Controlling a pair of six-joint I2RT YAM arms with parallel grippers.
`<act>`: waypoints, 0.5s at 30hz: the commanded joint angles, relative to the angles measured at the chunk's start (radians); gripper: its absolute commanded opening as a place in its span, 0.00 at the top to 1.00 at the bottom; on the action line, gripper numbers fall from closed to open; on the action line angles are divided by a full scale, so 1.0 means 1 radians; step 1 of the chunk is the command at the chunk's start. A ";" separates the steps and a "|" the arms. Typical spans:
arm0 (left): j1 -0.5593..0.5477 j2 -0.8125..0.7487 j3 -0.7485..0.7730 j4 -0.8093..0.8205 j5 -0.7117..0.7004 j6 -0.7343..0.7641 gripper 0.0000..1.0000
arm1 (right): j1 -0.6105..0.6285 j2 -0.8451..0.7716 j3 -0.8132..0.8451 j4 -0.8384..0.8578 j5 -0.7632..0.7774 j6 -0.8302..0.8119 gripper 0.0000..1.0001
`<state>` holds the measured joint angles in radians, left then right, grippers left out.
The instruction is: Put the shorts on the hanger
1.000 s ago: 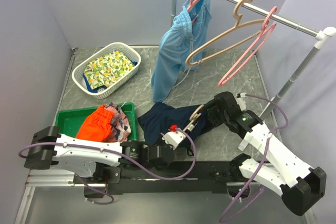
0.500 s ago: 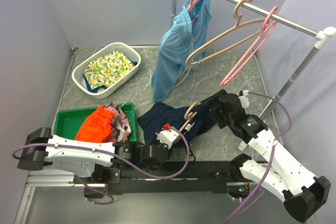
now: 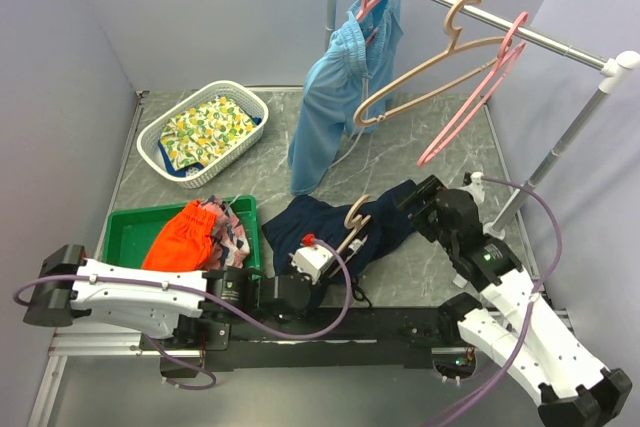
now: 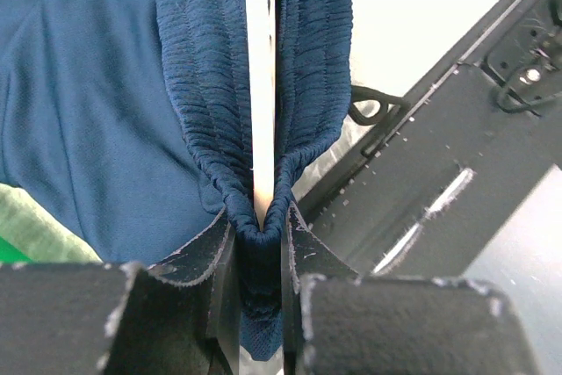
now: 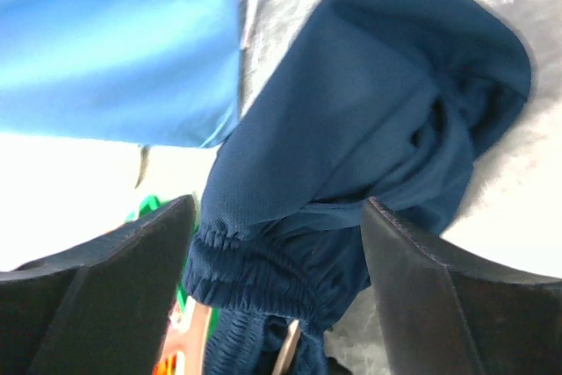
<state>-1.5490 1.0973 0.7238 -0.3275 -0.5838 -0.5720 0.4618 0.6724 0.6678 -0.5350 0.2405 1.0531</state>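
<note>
The navy shorts lie crumpled on the table in front of the arms. The beige hanger is threaded into their waistband, its hook sticking up. My left gripper is shut on the gathered waistband, with the hanger's arm running inside that fabric. My right gripper stands open at the right end of the shorts. Its fingers are wide apart, with the waistband in the gap but not touching them.
A green tray holds an orange garment. A white basket sits at the back left. Light-blue shorts hang from the rail, beside a beige hanger and a pink one.
My right gripper has opened and drawn back to the right, off the hanger. The left gripper has shifted a little left, taking the hanger and waistband along.
</note>
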 commanded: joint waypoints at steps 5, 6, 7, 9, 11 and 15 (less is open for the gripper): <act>0.073 -0.115 0.048 -0.076 0.179 -0.052 0.99 | 0.108 -0.171 -0.138 0.233 -0.096 -0.240 0.30; 0.105 -0.129 0.046 -0.080 0.206 -0.049 0.99 | 0.132 -0.175 -0.148 0.242 -0.081 -0.243 0.34; 0.125 -0.142 0.046 -0.084 0.264 -0.046 0.99 | 0.161 -0.178 -0.161 0.247 -0.064 -0.245 0.35; 0.165 -0.168 0.058 -0.105 0.295 -0.034 0.99 | 0.242 -0.185 -0.177 0.266 -0.017 -0.261 0.36; 0.185 -0.171 0.074 -0.137 0.323 -0.022 0.99 | 0.293 -0.169 -0.183 0.285 0.035 -0.272 0.36; 0.205 -0.162 0.127 -0.185 0.348 0.010 0.99 | 0.431 -0.085 -0.159 0.276 0.164 -0.263 0.36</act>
<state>-1.3560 0.9489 0.7574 -0.4988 -0.3080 -0.5930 0.7959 0.5156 0.4858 -0.3199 0.2432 0.8192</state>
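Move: The right hand, open and empty, has the free side of the navy shorts' waistband about 7 cm to its left, 4 cm back and some 9 cm below. The hanger's hook rises about 9 cm to its left, 1 cm back and 4 cm lower, while the drawstring lies roughly 20 cm back, 7 cm left and 15 cm down. From the left hand, which pinches the waistband's other end, that free side is some 12 cm ahead, 6 cm right and 4 cm lower. The right hand sweeps about 7 cm left and 5 cm back at nearly level height towards the free side of the waistband and the hanger, turning some 25 degrees counter-clockwise and tipping its fingers up a little while they narrow from almost wide open to about two-thirds, still empty. Meanwhile the left hand keeps its pinch on the gathered waistband with the hanger's arm inside and carries both about 3 cm left and 2 cm up, its fingers tipping further down by some 10 degrees. ##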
